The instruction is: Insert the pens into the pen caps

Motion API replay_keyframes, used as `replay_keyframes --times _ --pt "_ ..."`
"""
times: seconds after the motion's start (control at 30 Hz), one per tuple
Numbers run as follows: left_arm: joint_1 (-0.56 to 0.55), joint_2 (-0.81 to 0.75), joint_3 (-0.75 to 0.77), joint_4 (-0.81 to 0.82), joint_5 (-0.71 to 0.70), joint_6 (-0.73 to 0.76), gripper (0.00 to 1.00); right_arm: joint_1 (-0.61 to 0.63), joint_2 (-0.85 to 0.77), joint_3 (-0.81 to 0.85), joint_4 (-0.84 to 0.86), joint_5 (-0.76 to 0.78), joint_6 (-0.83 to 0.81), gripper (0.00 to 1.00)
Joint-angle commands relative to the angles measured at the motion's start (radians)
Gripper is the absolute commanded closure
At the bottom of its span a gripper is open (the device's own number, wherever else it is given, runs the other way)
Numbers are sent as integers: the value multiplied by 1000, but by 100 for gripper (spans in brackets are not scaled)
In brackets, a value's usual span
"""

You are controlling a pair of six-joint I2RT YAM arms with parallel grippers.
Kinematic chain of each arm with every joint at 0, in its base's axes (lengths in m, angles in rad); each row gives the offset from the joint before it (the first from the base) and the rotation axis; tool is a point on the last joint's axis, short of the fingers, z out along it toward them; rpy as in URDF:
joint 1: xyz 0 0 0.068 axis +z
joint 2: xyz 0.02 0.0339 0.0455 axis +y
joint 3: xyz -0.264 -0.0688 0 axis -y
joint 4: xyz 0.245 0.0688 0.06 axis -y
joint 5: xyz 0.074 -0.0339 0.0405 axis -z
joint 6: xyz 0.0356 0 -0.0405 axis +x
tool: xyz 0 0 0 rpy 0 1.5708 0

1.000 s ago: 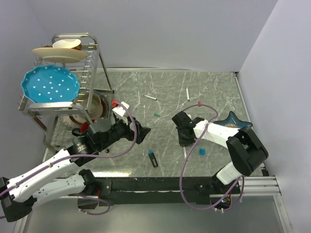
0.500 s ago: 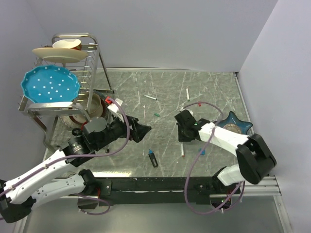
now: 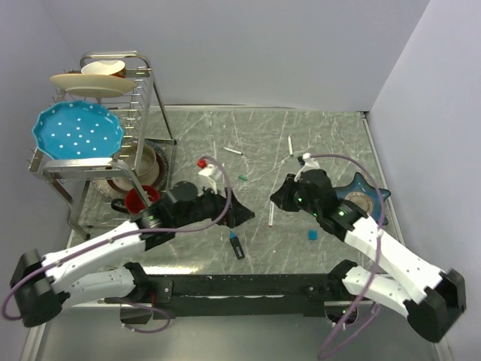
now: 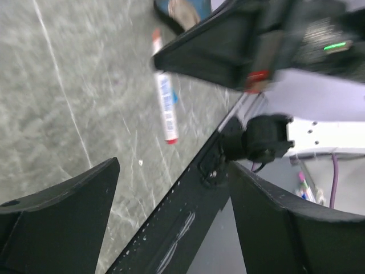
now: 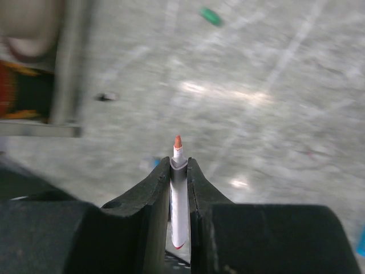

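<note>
My right gripper (image 3: 275, 200) is shut on a thin white pen with a red tip (image 3: 270, 213), held above the table; the pen stands between the fingers in the right wrist view (image 5: 178, 191). My left gripper (image 3: 242, 213) is open and empty just left of it; in the left wrist view (image 4: 171, 217) the held pen (image 4: 166, 108) hangs ahead of it. A black pen with blue trim (image 3: 236, 245) lies below the left gripper. Two more white pens (image 3: 234, 151) (image 3: 291, 144) lie farther back. A green cap (image 3: 243, 178) (image 5: 210, 15) and a blue cap (image 3: 313, 235) lie on the table.
A wire dish rack (image 3: 143, 98) with a blue plate (image 3: 77, 132) and a cream plate stands at the back left, with a red cup (image 3: 139, 200) beside it. A dark blue star-shaped dish (image 3: 362, 192) sits at the right. The black rail (image 3: 248, 286) runs along the near edge.
My right gripper has lifted the red-tipped pen off the table and carried it slightly left. My left arm has swung right towards the middle, close to the right gripper.
</note>
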Motion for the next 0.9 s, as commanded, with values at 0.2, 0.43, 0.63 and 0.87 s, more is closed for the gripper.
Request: replay_keyframes --times 0.2,0.43,0.63,0.87 --pt "-20 179 52 256 208 -53 31 5 -251 -66 179 -176 155 100" --pt "-21 223 63 317 259 -73 34 8 -297 -86 197 -198 169 100" --pt "-21 272 67 368 314 -95 42 11 -291 -102 231 -221 184 100" --pt "-21 297 76 377 337 -92 87 11 -277 -103 240 -241 169 100"
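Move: The white pen is already pinched in the right fingers, its orange tip forward and its middle some 2 cm behind and 1 cm below their hand point. From the open left fingers that middle lies about 10 cm to the right, 4 cm ahead and 6 cm lower. On the table, the blue-tipped marker is roughly 2 cm behind the left hand, 5 cm to its left and 21 cm below; the blue block is some 17 cm right, 6 cm back and 16 cm below the right hand. The pen, still gripped near its tip, is carried up some 8 cm and back about 4 by the right hand, which rolls its left side up by 25 degrees and then nearly stops. The left hand reaches right about 6 cm to the pen's red end, drawing slightly back, turning clockwise some 15 degrees and closing until its fingers pinch the barrel there. ##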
